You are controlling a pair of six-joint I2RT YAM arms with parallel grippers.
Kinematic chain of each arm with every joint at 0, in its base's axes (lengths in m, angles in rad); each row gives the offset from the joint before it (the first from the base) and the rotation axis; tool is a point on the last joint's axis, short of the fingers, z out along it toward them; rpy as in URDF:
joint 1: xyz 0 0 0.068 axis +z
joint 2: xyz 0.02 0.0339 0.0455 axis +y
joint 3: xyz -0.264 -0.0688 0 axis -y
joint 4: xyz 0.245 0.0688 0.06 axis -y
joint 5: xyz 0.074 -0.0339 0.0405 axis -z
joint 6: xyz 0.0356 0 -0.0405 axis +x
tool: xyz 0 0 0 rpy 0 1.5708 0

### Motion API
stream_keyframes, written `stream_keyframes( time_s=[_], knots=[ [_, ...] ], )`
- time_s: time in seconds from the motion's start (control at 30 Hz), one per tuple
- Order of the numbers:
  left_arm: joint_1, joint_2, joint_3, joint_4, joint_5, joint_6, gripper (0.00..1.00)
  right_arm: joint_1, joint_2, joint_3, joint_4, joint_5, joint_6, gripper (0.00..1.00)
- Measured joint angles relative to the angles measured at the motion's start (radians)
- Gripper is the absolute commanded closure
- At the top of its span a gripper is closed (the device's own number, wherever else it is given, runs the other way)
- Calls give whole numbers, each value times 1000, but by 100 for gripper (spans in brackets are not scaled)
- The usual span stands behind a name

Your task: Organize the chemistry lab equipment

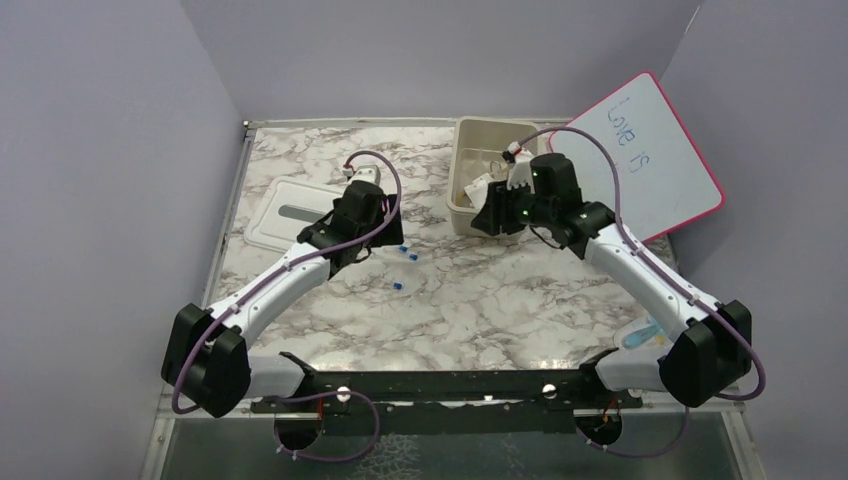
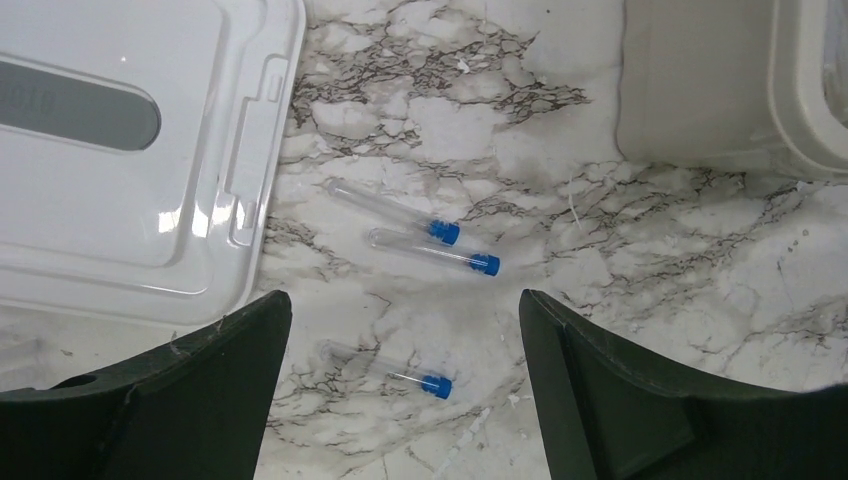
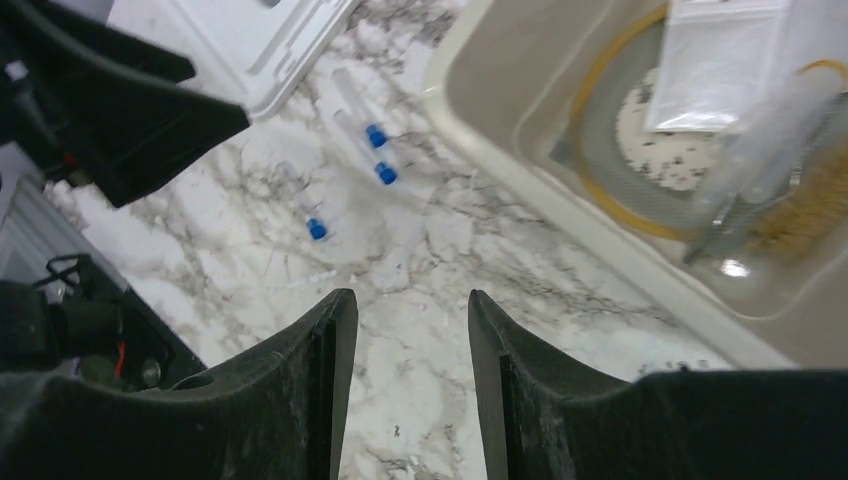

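Observation:
Three thin clear tubes with blue caps lie on the marble table between the lid and the tub. In the left wrist view two of them (image 2: 395, 212) (image 2: 435, 252) lie side by side. The third tube (image 2: 385, 367) lies below them, between the spread fingers of my left gripper (image 2: 402, 300), which hangs open above it and touches nothing. My right gripper (image 3: 411, 296) is open and empty over bare marble beside the tub's near wall. Inside the beige tub (image 3: 520, 170) lie an amber rubber tube (image 3: 592, 110), a clear packet (image 3: 715, 65) and a bagged round dish (image 3: 665, 140).
The white lid (image 1: 290, 213) lies flat at the left, close to my left gripper (image 1: 368, 232). The beige tub (image 1: 462, 205) stands at the back centre, with my right gripper (image 1: 490, 218) at its front. A pink-framed whiteboard (image 1: 640, 150) leans at the back right.

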Motion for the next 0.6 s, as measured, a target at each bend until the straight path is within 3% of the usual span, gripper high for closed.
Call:
stream_keyframes(
  time_s=[0.27,0.6],
  knots=[
    [116,33,10,-43,71,-39,13,205,64,-64,75,53,29,50],
    [168,-90,20,-111,41,-41,10,423,285,-92,188,175,92,49]
  ],
)
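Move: Level with the right hand, some 21 cm to its left and 20 cm below, lies the nearest blue-capped test tube. A pair of tubes sits about 8 cm farther out than that tube and 2 cm to its right. The storage box's middle is roughly 20 cm ahead of the right hand, 2 cm to its right and 15 cm lower. From the left hand, the nearest tube is about 2 cm left, 1 cm back and 15 cm below. Swinging away from the front of the box, the empty right hand sweeps about 12 cm left, 12 cm down and 8 cm back towards the nearest tube, its descent quickening while the wrist turns counter-clockwise; its fingers stay half open. The left hand shifts some 5 cm left, dipping slightly, then rising, fingers still wide open. ##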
